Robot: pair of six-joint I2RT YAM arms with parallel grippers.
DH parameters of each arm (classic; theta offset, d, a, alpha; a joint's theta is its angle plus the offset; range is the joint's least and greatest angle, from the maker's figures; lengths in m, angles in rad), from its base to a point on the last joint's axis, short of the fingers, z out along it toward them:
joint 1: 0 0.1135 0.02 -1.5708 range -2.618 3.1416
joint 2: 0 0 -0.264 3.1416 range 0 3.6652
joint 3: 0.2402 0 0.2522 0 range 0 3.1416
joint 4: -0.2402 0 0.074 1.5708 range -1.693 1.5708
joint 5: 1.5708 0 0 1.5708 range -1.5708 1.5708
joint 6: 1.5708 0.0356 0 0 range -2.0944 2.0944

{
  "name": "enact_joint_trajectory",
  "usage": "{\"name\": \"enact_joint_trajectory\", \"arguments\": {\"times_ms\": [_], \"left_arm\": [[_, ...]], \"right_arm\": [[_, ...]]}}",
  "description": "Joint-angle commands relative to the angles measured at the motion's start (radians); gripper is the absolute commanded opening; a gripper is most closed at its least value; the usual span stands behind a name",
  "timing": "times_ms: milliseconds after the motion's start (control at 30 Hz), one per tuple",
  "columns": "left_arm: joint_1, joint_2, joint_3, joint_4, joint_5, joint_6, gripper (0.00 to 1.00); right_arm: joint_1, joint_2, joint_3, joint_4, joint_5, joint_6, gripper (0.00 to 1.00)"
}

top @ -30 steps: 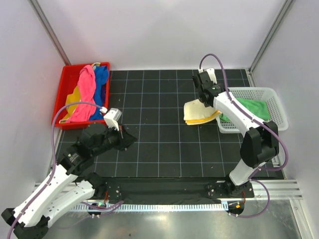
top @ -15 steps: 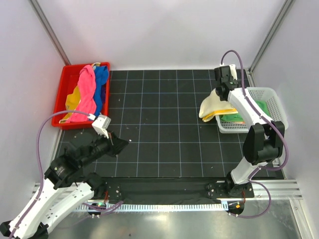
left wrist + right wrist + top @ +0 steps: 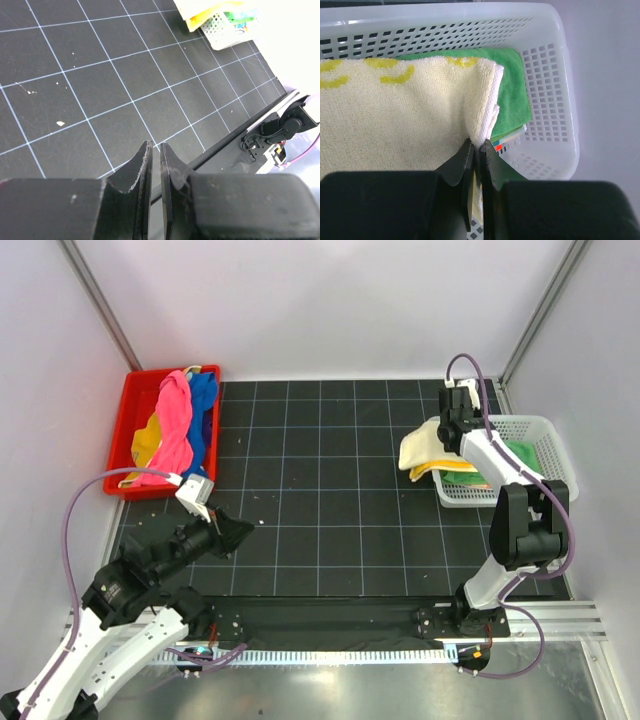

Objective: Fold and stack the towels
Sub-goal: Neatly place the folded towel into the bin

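Note:
My right gripper [image 3: 449, 432] [image 3: 476, 143] is shut on the edge of a folded cream towel with yellow lettering [image 3: 424, 452] [image 3: 410, 130]. It holds the towel over the left rim of the white mesh basket [image 3: 540, 422] [image 3: 555, 150]. A folded green towel [image 3: 514, 455] [image 3: 511, 85] lies inside the basket, beneath the cream one. Pink [image 3: 175, 430], blue [image 3: 203, 402] and yellow [image 3: 146, 438] towels lie heaped in the red bin [image 3: 127, 412]. My left gripper [image 3: 245, 528] [image 3: 154, 146] hovers over the black mat near the left front, its jaws a narrow slit apart with nothing between them.
The black gridded mat [image 3: 330, 500] covers the table between bin and basket. The basket's corner [image 3: 225, 31] and the held cream towel [image 3: 200, 10] show at the top of the left wrist view. White walls stand close behind the bin and the basket.
The right arm has carried the cream towel rightwards from the mat to the basket's rim. The left arm has drawn back towards its base, and its jaws have parted slightly.

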State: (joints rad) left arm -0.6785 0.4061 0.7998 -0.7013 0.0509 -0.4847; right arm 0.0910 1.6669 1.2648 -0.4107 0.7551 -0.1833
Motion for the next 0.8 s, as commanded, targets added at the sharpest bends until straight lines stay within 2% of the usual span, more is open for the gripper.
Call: {"name": "enact_joint_trajectory", "arguments": {"times_ms": [0,500,767], "left_arm": [[-0.003,-0.009,-0.002,0.008,-0.016,0.023,0.15],[-0.009,-0.01,-0.002,0.008,-0.016,0.024,0.16],[-0.01,-0.012,-0.002,0.008,-0.016,0.024,0.16]], "right_arm": [[-0.014,-0.026,-0.034,0.159,0.069,-0.074,0.01],[-0.077,0.066,-0.033,0.259,0.047,-0.157,0.01],[-0.126,0.065,-0.024,0.282,0.062,-0.206,0.01]]}}
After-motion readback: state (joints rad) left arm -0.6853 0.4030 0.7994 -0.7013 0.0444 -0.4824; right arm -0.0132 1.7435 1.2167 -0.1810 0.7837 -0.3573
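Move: The right hand holds the cream folded towel by its right edge above the white bin; the bin's middle is about 6 cm to its right, 8 cm back and 10 cm below. The towel's middle hangs some 10 cm left of the hand and 6 cm back, and the green towel in the bin lies about 4 cm right, 8 cm back and 11 cm down. From the left hand the bin is roughly 55 cm right, 14 cm ahead and 19 cm lower. To the right by about 5 cm the right hand draws the cream towel farther over the white bin, towards its right end, easing 1 to 2 cm forward and as much down on the way. The wrist rolls slightly, some 5 degrees, left side dipping, and the fingers keep their pinch on the towel's right edge. ##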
